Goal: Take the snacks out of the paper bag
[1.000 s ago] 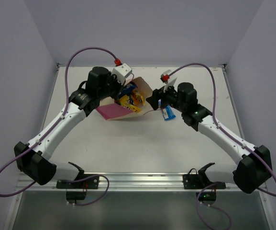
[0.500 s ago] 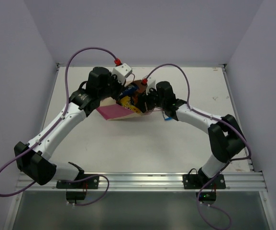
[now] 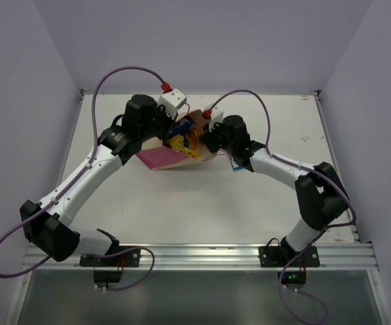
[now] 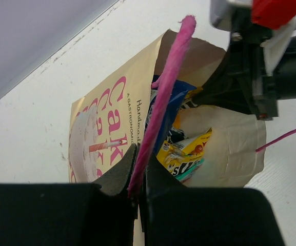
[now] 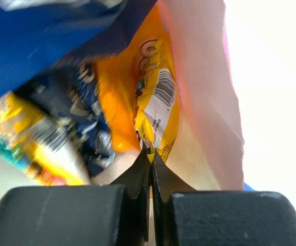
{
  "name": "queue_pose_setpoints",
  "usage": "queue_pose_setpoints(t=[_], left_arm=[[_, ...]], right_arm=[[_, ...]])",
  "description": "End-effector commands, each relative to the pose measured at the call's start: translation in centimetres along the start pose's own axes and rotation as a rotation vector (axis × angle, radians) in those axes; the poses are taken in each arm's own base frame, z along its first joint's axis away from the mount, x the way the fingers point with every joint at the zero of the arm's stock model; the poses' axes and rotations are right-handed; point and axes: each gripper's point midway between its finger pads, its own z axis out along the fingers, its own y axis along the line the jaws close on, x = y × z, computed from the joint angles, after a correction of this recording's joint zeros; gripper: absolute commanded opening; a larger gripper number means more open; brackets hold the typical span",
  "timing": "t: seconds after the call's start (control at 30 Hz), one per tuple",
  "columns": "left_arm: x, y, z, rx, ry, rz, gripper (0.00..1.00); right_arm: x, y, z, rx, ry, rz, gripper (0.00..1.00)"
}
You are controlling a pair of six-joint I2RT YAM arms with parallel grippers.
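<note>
The paper bag (image 3: 160,158) lies on its side at the table's middle, mouth facing right. My left gripper (image 4: 137,177) is shut on its pink string handle (image 4: 169,84) and holds the mouth up. Inside lie snacks: a yellow pouch (image 4: 188,149) and a blue wrapper (image 4: 174,101). My right gripper (image 5: 151,154) reaches into the bag mouth (image 3: 196,135) and is shut on the lower edge of a yellow wrapper (image 5: 160,95), beside an orange pouch (image 5: 114,102) and a blue wrapper (image 5: 45,41). One blue snack (image 3: 236,163) lies on the table right of the bag.
The bag's tan inner wall (image 5: 204,107) is close on the right of my right fingers. The right gripper covers only the upper right of the bag mouth in the left wrist view. Purple cables arch over both arms. The table's back wall is just behind the bag.
My right arm has swung left from beside the blue snack into the bag mouth, and its jaws have shut on the yellow wrapper. The left arm keeps its hold on the handle.
</note>
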Motion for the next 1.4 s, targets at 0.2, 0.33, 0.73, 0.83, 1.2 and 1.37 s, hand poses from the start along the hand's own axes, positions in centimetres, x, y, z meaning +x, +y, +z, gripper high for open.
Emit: queue_pose_setpoints(t=[0.2, 0.33, 0.73, 0.83, 1.2, 1.37], left_arm=[[0.7, 1.9, 0.0, -0.115, 0.014, -0.039, 0.00], [1.2, 1.9, 0.4, -0.115, 0.022, -0.033, 0.00], [0.5, 0.0, 0.0, -0.002, 0.001, -0.002, 0.00], [0.6, -0.1, -0.1, 0.000, 0.006, -0.012, 0.00], [0.4, 0.0, -0.4, -0.007, 0.001, -0.019, 0.00], [0.8, 0.2, -0.5, -0.024, 0.013, -0.022, 0.00]], right_arm=[[-8.7, 2.2, -13.6, -0.004, -0.209, 0.035, 0.00], [-9.8, -0.1, -18.6, 0.114, -0.281, 0.151, 0.00], [-4.9, -17.7, -13.9, 0.391, -0.219, 0.471, 0.00], [-5.4, -19.9, -11.3, 0.348, -0.221, 0.490, 0.01], [-7.4, -10.2, -11.5, 0.169, -0.163, 0.402, 0.75], [-10.0, 1.9, -11.4, -0.108, -0.230, 0.301, 0.75]])
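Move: The right hand is in the bag's mouth, already pinching the yellow packet by one end. The clear spot for it lies about 19 cm to the right, 4 cm ahead and some 7 cm below. The blue packet already on the table sits roughly 11 cm right of the hand and 2 cm back, also 7 cm below; the paper bag's middle is about 5 cm to its left. From the left hand, that clear spot is some 26 cm right, 9 cm ahead and 20 cm down. Up and back out of the bag the right hand draws the yellow packet, rising some 20 cm, then swings right over the table while turning about 35 degrees clockwise. It drops forward and down, tipping downward, opens wide to let the packet go beyond the blue one, then rises back and left towards the bag, fingers still open and turning partly back. The left hand keeps its grip on the bag. ##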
